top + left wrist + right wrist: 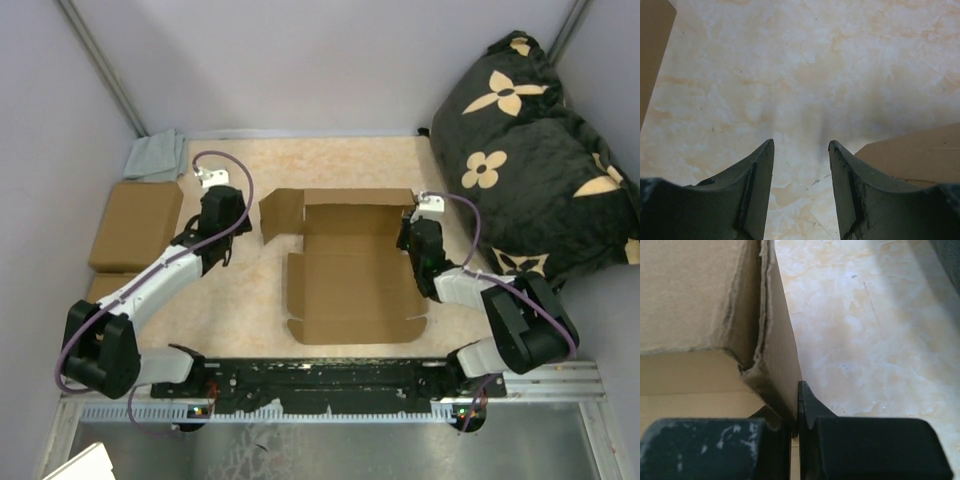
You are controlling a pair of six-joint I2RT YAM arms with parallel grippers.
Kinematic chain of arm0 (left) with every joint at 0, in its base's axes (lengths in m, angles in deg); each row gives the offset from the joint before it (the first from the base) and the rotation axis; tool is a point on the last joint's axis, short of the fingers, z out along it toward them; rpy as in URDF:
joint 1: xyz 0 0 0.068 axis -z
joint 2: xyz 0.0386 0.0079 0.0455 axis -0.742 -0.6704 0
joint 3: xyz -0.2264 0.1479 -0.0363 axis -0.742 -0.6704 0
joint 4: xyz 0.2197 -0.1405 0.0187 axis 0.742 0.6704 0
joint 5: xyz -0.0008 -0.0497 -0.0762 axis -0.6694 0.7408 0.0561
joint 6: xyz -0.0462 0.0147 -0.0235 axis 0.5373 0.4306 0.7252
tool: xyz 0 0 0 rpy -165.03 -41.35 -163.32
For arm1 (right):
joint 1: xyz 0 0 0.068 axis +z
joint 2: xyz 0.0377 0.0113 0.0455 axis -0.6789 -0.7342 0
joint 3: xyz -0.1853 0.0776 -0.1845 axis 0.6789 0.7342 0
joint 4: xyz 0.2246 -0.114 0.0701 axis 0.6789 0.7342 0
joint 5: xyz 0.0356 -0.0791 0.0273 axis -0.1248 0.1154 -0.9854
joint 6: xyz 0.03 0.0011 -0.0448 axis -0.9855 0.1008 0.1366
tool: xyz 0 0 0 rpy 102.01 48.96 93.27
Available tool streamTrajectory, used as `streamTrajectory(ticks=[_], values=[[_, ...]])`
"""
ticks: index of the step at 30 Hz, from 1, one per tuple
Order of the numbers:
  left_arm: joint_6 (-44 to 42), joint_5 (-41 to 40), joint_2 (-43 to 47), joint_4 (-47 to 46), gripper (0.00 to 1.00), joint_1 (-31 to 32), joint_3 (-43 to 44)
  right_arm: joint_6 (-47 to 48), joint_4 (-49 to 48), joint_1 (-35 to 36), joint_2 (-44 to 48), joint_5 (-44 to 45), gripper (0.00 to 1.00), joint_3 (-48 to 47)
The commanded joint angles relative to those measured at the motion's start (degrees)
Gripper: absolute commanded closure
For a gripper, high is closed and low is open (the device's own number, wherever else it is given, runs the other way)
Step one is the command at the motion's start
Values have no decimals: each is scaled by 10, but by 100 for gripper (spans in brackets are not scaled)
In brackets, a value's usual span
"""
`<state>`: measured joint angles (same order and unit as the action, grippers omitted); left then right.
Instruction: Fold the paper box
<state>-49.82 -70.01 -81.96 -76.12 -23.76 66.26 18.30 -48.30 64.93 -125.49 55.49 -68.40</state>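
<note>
The paper box (350,290) lies in the middle of the table as a partly folded brown cardboard sheet, its back wall raised and a flap (280,212) sticking out at the back left. My right gripper (407,238) is shut on the flap at the box's back right corner; in the right wrist view that flap is pinched between the jaws of the gripper (798,390). My left gripper (222,250) hangs over bare table left of the box, apart from it. In the left wrist view the gripper (801,145) stands open and empty, a corner of the box (920,150) at the lower right.
Closed brown boxes (135,225) are stacked at the left edge, one edge showing as cardboard (652,50) in the left wrist view. A grey cloth (155,155) lies behind them. A black flowered cushion (530,150) fills the back right. A black rail (330,375) runs along the near edge.
</note>
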Motion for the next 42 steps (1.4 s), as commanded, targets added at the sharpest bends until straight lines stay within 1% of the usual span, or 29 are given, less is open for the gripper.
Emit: streamTrajectory(ticks=[1, 3, 5, 7, 9, 11, 13, 16, 19, 23, 26, 31, 35, 38, 42], values=[[30, 57, -21, -93, 44, -31, -11, -7, 16, -12, 25, -5, 100, -25], [39, 65, -41, -116, 43, -47, -16, -6, 21, -15, 23, -17, 100, -29], [50, 89, -51, -165, 42, -65, -38, -5, 24, -17, 18, -29, 100, -33], [62, 154, -46, -238, 44, -82, -82, -6, 26, -18, 14, -40, 100, -34], [61, 209, -32, -330, 45, -86, -131, -8, 30, -21, 10, -52, 100, -39], [63, 256, -22, -389, 46, -86, -163, -9, 33, -22, 8, -60, 100, -41], [54, 314, -16, -410, 47, -86, -175, -8, 35, -23, 5, -65, 99, -44], [59, 376, -3, -407, 47, -81, -182, -7, 34, -23, 2, -70, 99, -48], [58, 402, 7, -434, 45, -72, -198, -6, 35, -24, -1, -76, 99, -50], [53, 439, 11, -435, 44, -57, -189, -5, 43, -24, -2, -82, 98, -57], [42, 449, 16, -418, 44, -40, -180, -4, 50, -24, -4, -86, 98, -65], [16, 438, 24, -366, 45, -8, -162, -9, 74, -24, -12, -99, 98, -88], [-3, 401, 42, -319, 45, 13, -152, -12, 107, -24, -15, -99, 97, -109], [-6, 357, 51, -286, 44, 14, -150, -12, 134, -24, -21, -82, 98, -127], [-3, 309, 50, -255, 44, 14, -149, 0, 141, -24, -17, -60, 98, -124]])
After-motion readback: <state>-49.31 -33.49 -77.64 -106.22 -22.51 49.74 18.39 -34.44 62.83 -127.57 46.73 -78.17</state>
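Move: The splayed flap on the left end of the box's far wall lies about 10 cm to the left hand's right, 2 cm ahead and some 9 cm below. The middle of the far wall is roughly 24 cm right, 4 cm ahead; the left side panel is about 13 cm right, 12 cm back and lower. From the right hand, already pinching cardboard at the far right corner, the flap lies some 23 cm left and 2 cm ahead. The left hand, fingers staying half open, first goes forward about 3 cm and dips some 6 cm beside the splayed flap, then rises again as it sweeps right and a little back, ending roughly 11 cm to the right against the flap's outer face, turned about 35 degrees clockwise and rolled with its left side down. Meanwhile the right hand keeps its nearly shut pinch at the far right corner, easing about 2 cm left and forward and turning slightly counter-clockwise. ##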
